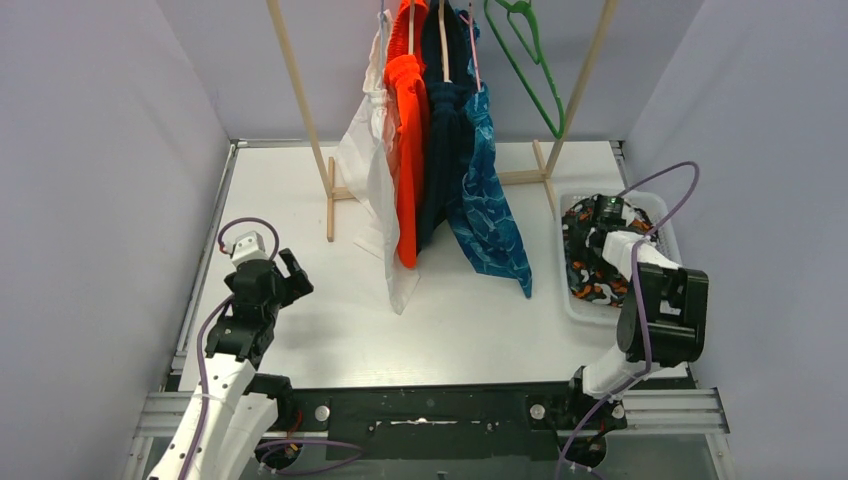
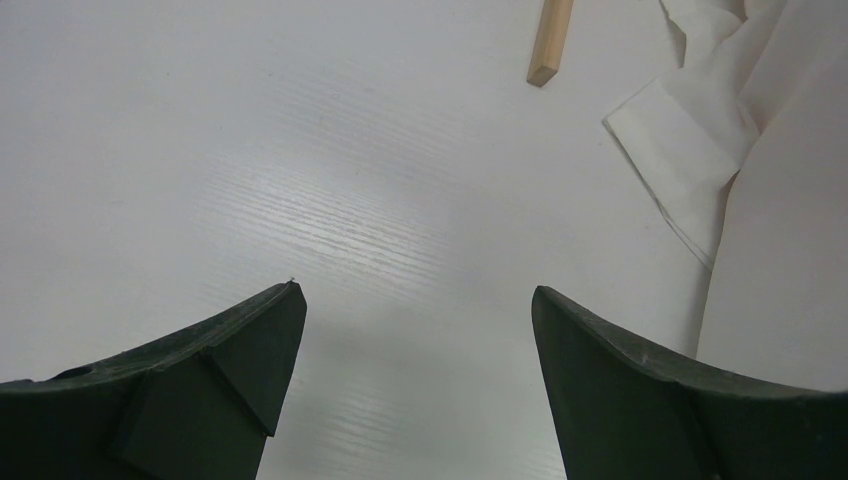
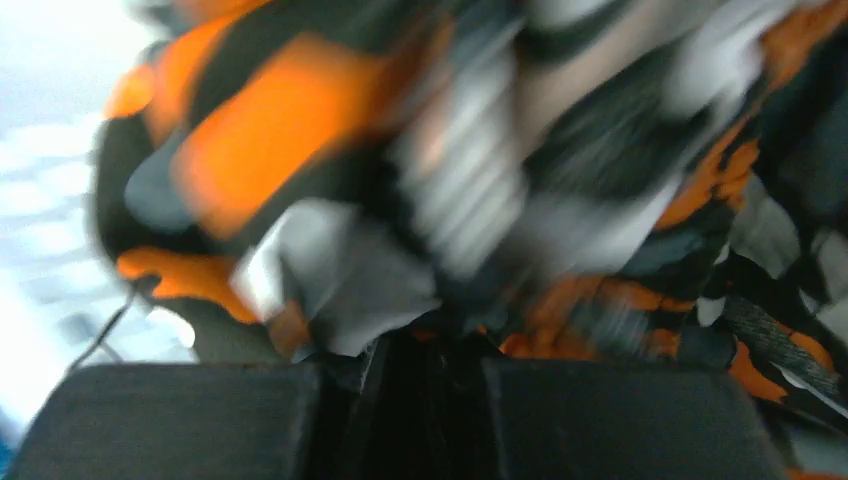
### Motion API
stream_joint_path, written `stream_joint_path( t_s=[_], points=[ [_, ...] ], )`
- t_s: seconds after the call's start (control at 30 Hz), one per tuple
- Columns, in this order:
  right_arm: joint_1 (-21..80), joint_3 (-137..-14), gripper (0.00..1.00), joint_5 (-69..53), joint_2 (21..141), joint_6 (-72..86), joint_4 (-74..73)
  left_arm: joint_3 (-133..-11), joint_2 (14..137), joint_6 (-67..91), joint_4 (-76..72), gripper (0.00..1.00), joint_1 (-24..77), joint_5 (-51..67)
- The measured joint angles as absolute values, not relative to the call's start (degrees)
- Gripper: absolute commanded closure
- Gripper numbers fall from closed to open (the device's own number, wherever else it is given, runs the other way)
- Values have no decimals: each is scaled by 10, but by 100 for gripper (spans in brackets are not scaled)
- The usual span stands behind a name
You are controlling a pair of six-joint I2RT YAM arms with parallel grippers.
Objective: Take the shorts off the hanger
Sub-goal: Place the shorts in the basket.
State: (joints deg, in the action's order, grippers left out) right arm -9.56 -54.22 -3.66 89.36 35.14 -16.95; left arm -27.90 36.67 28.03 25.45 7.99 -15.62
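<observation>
Four pairs of shorts hang on the wooden rack (image 1: 300,100): white (image 1: 372,170), bright orange (image 1: 410,150), dark navy (image 1: 446,150) and blue leaf-patterned (image 1: 492,215). An empty green hanger (image 1: 530,55) hangs to their right. The camouflage shorts (image 1: 590,272) lie in the white bin (image 1: 662,208). My right gripper (image 1: 607,213) is down in that bin, its jaws shut with camouflage fabric (image 3: 300,130) pinched at the fingertips (image 3: 420,350); this view is blurred. My left gripper (image 1: 290,275) hovers open over the table at the left, with nothing between its fingers (image 2: 415,300). The white shorts' hem (image 2: 700,150) shows at its upper right.
The rack's wooden foot (image 2: 550,40) rests on the table ahead of the left gripper. Grey walls close in the table on three sides. The bin sits against the right wall.
</observation>
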Motion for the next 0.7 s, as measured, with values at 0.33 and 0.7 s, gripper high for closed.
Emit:
stream_joint_path(
  t_s=[0.33,0.7],
  points=[
    [-16,-508,82,-34,919,318,-193,-279,371,281,254,15,78,-156],
    [-35,-566,39,-50,876,299,-273,-279,371,281,254,15,78,-157]
  ],
)
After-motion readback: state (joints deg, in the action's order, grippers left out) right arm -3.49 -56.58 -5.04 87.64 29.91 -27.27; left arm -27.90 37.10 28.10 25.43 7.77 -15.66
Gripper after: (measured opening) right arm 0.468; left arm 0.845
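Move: The right hand, fingers shut on the camouflage shorts, is over the far part of the basket, whose middle lies about 10 cm back, 3 cm right and 5 cm below; the bulk of the shorts is some 8 cm back, 1 cm left and 3 cm below. The rack's right foot is about 6 cm ahead and 13 cm left, the blue shorts' low hem 12 cm back and 20 cm left. From the left hand the basket's middle is roughly 62 cm right, 4 cm ahead and 10 cm below. The right hand pushes down about 4.5 cm and slightly back into the shorts in the basket, then sweeps left some 7 cm while staying low, turning about 15 degrees counter-clockwise and taking basket and shorts along. It then comes back right about 3 cm and rises to near its starting height, while the fingers, opening since the sweep, reach about half open over the cloth. ##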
